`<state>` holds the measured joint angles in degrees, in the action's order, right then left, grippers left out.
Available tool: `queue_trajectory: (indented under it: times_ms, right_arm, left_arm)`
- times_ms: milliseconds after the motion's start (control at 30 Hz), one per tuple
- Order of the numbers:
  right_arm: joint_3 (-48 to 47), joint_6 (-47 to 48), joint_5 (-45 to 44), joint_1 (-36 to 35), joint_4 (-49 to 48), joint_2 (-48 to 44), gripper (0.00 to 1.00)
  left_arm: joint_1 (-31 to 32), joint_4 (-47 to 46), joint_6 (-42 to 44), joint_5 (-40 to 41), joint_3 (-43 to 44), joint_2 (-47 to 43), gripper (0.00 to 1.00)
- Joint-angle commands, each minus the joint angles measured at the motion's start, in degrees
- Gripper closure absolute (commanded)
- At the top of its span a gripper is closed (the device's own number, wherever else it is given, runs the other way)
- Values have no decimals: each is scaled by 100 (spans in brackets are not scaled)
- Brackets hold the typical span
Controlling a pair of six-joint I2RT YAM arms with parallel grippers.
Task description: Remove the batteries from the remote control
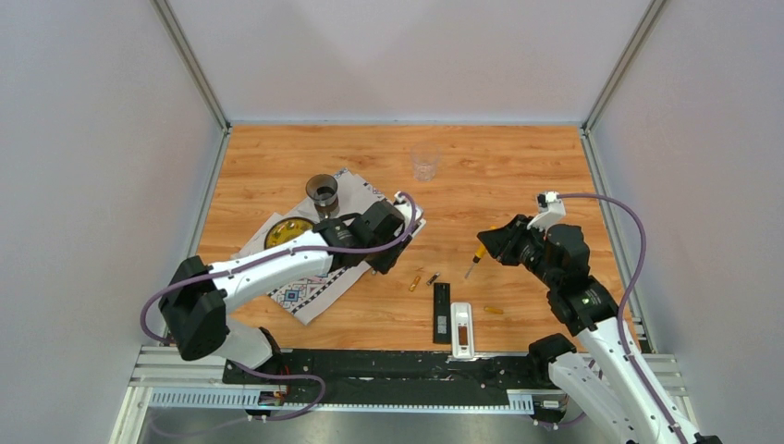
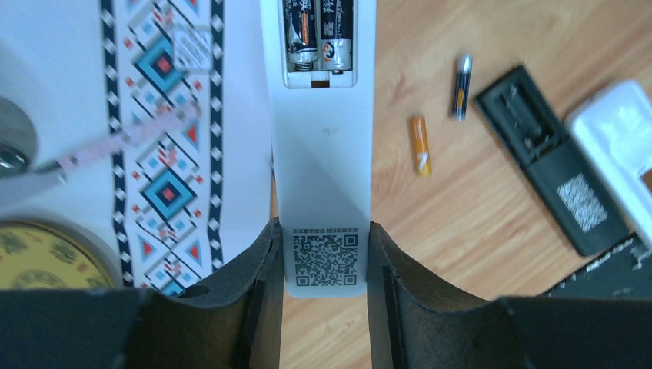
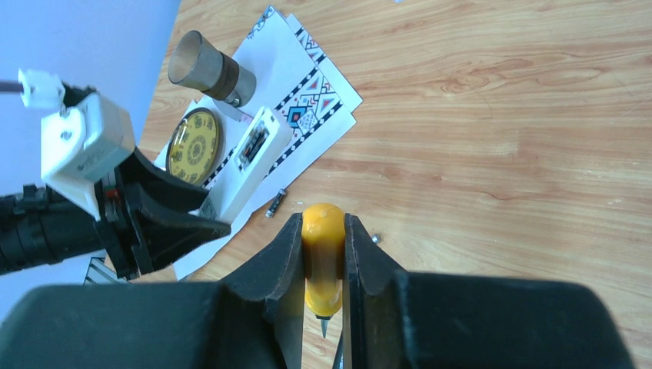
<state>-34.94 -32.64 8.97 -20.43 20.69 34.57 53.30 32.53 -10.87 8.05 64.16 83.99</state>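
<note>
My left gripper (image 2: 324, 234) is shut on the lower end of a white remote control (image 2: 323, 146), held well above the table beside the patterned cloth. Its back compartment is uncovered, with two dark batteries (image 2: 319, 34) lying inside. An orange battery (image 2: 420, 146) and a darker battery (image 2: 460, 86) lie loose on the wood to its right. Another orange battery (image 1: 493, 310) lies near the right arm. My right gripper (image 3: 324, 227) is shut on an orange-handled screwdriver (image 3: 323, 254), to the right of the left gripper (image 1: 399, 222) and apart from it.
A black remote (image 1: 442, 313) with its compartment uncovered and a second white remote (image 1: 461, 329) lie near the front edge. On the patterned cloth (image 1: 305, 291) stand a metal cup (image 1: 322, 192) and a yellow tin (image 1: 287, 231). A clear glass (image 1: 425, 164) stands at the back.
</note>
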Motion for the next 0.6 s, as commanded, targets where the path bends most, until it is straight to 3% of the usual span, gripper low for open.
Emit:
queue_trajectory:
  times_ms: [0,233,567]
  right_arm:
    - [101,-75,184,21,-416,155,100]
    - [329,-172,552,30,-829,568,100]
    - [461,-172,940,12,-1137,1280,100]
  left_arm:
    - [5,-405,-406,-559,-772,-681,100]
    - [338,-933,-942,-972,-2046,-1165,100]
    - [1490,-1495,-1206,-446,-2575,-893,100]
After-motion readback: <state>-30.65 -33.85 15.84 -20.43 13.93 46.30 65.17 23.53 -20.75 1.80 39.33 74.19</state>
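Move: The left hand, holding the white remote by one end, is bound for the bare table near the front edge, about 12 cm back and 12 below; the black remote lies 9 back, 12 right, the empty white remote 13 back, 17 right, both 12 below. From the right hand, gripping the screwdriver, the held remote's middle is some 18 cm left, 4 ahead, 4 below; the black remote is 9 back, 10 left, 19 below. Back towards the front edge and down, the left hand carries the white remote about 12 cm back and 8 cm lower, edging left before easing right again, while its wrist tips roughly 12 degrees so the fingers point more steeply down. The right hand keeps its grip on the screwdriver and sinks about 6 cm, drifting slightly left with the tool tipping down; the screwdriver does not touch the remote. ##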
